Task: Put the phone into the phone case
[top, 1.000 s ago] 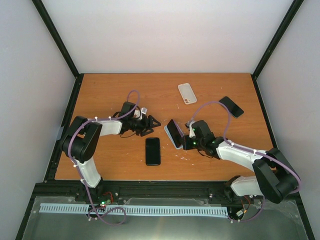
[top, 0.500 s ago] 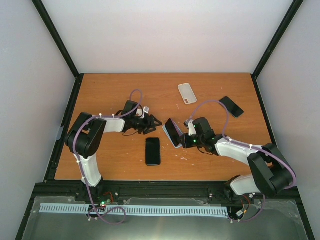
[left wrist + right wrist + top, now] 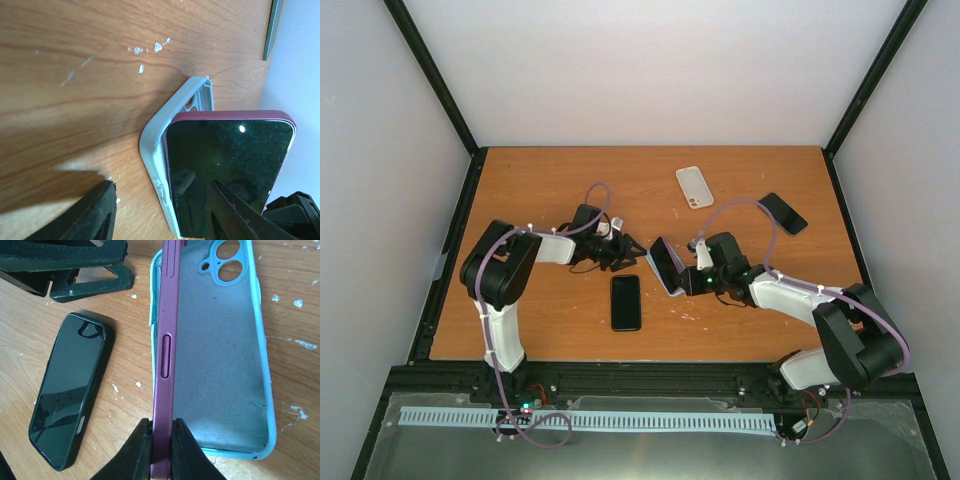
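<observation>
My right gripper point(image 3: 161, 450) is shut on a maroon-edged phone point(image 3: 166, 340) and holds it tilted up on its long edge. The phone's lower edge rests along the left rim of a light blue phone case point(image 3: 220, 355) that lies open side up on the table. In the top view the phone point(image 3: 665, 264) stands just left of my right gripper point(image 3: 684, 276). My left gripper point(image 3: 628, 246) is open and empty, low over the table, just left of the phone. In the left wrist view its fingers point(image 3: 95, 215) frame the case point(image 3: 154, 150) and the phone's dark screen point(image 3: 230, 160).
A black phone in a black case point(image 3: 626, 301) lies flat near the front of the table, also in the right wrist view point(image 3: 70, 390). A white case point(image 3: 694, 186) and another black phone point(image 3: 783, 213) lie at the back right. Black frame rails border the table.
My left gripper has moved right, closer to the phone and case. My right gripper has shifted slightly left and away from me, still holding the phone.
</observation>
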{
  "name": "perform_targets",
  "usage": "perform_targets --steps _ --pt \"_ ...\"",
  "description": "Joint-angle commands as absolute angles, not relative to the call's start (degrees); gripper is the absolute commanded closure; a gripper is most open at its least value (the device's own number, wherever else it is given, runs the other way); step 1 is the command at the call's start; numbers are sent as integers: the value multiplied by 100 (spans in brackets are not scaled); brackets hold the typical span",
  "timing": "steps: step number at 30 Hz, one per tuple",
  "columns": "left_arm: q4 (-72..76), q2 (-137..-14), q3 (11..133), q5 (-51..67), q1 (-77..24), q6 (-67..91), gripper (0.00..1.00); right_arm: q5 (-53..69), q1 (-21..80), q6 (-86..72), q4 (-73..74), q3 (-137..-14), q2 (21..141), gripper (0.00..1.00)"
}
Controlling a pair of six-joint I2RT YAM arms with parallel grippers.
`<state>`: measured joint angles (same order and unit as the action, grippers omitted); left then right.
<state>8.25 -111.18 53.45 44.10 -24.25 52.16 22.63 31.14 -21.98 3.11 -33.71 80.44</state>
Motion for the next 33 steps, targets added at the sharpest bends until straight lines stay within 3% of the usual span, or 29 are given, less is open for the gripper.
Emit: perform_targets --steps 1,5,16,21,25,30,33 --pt "971 -11289 5603 4465 -2521 5221 51 2269 3226 -2054 1001 -3418 8288 87" --pt "993 -11428 5721 4458 -2531 5202 60 1839 3226 -2058 1133 -3600 8223 76" --pt "1104 -11783 5978 4526 -2600 5277 72 1295 3226 -2105 1253 -4105 8393 76" --pt "1077 -11898 6168 4458 -2600 5225 77 859 3223 -2387 1840 -4254 8296 65" --pt "1126 -12059 6364 4460 -2605 5186 82 599 3217 -2415 1840 -4269 8286 63" --pt "1202 -12205 6618 4537 -2602 5087 84 520 3185 -2331 1584 -4328 8445 67" --pt "1041 -12154 6738 4433 -2606 4978 79 446 3145 -2385 1568 -4455 8518 65"
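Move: The blue case lies about 4 cm left of the right hand point, 3 cm ahead and 5 cm below; the phone held in that hand by its raised right edge has its middle some 3 cm left, 4 cm ahead and 2 cm below. The case's middle is roughly 7 cm right of the left hand point, 4 cm back and 2 cm below. The other black phone lies about 12 cm back, 4 cm left and 3 cm below the left hand. The phone, leaning with its left edge in the case, is let go by the right hand: it dips about 2.5 cm while its fingers open, swings forward and back up a little, then draws right, fingertips tipping down some 15 degrees. Meanwhile the left hand slides about 5 cm forward and right, sinking slightly, its fingers narrowing around the front-left corner of case and phone, one below and one above, seeming to pinch both. ##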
